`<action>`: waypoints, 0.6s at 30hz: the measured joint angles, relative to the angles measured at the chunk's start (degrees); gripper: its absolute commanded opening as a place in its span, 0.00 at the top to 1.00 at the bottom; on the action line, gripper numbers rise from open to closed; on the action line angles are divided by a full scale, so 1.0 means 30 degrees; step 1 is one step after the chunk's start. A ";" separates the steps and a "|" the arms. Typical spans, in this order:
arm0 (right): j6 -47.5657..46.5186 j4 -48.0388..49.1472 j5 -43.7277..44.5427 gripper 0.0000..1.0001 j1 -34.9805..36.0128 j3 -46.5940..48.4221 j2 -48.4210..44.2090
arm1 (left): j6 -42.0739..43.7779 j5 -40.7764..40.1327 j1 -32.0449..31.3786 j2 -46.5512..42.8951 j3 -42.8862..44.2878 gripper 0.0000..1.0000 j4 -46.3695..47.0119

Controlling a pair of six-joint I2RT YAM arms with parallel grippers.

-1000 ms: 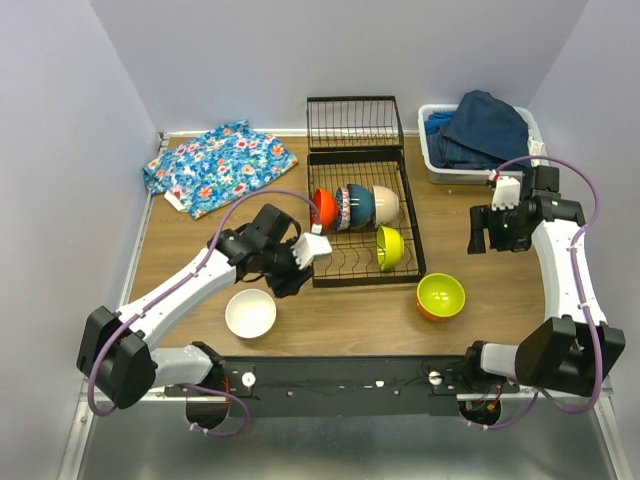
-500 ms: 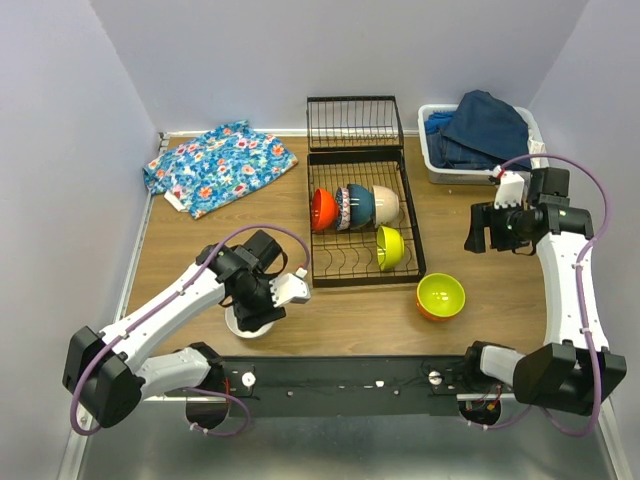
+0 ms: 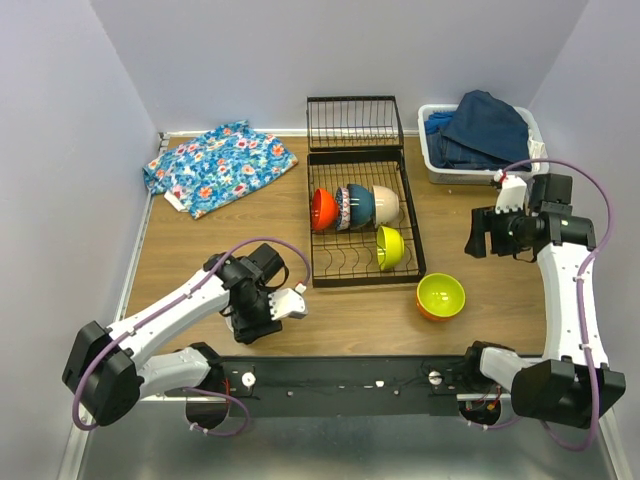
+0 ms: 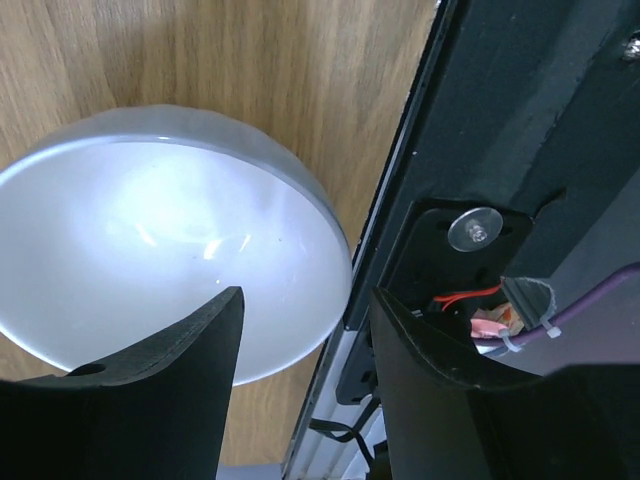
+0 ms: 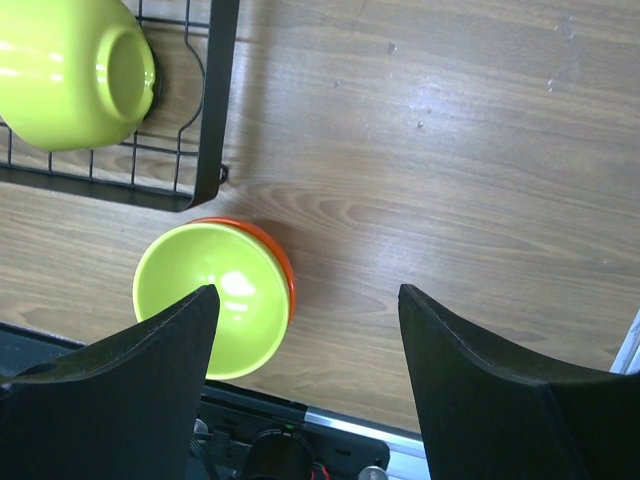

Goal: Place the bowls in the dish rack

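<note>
The white bowl (image 4: 170, 235) sits upright on the wood by the table's near edge. My left gripper (image 4: 308, 300) is open above it, one finger over its inside and the other beyond its near rim. From above, the left gripper (image 3: 258, 315) hides that bowl. The dish rack (image 3: 404, 215) holds red-orange (image 3: 323, 208), patterned (image 3: 342, 207), dark blue (image 3: 361, 204), beige (image 3: 385, 203) and yellow-green (image 3: 389, 246) bowls. An orange bowl with a lime inside (image 3: 440, 296) stands right of the rack. My right gripper (image 3: 480, 232) hangs open and empty above the wood beside it.
A floral cloth (image 3: 220, 165) lies at the back left. A white bin of blue clothes (image 3: 480, 140) stands at the back right. The rack's wire end panel (image 3: 355, 122) stands behind the rack. The black base rail (image 3: 350, 375) runs just in front of the white bowl.
My left arm has swung from the rack's left side back to the near edge and come down over the white bowl. The right arm has stayed almost in place.
</note>
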 measured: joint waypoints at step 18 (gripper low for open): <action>0.0168 0.0029 0.0015 0.19 -0.0590 -0.0750 -0.0306 | 0.0146 -0.1384 -0.0335 -0.0962 -0.0328 1.00 0.0984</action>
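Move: The white bowl's middle lies about 6 cm ahead of the left hand and 4 cm below it, neither left nor right, its near rim close to the open fingers. In the dish rack, the orange bowl sits some 29 cm ahead and 18 cm right, and the green bowl about 19 cm ahead and 34 cm right. From the right hand the white bowl is roughly 53 cm left, 12 cm back and 17 cm below. Left hand sinks about 1 cm, shuts on the white bowl's near rim, then rises as far, edging forward. ##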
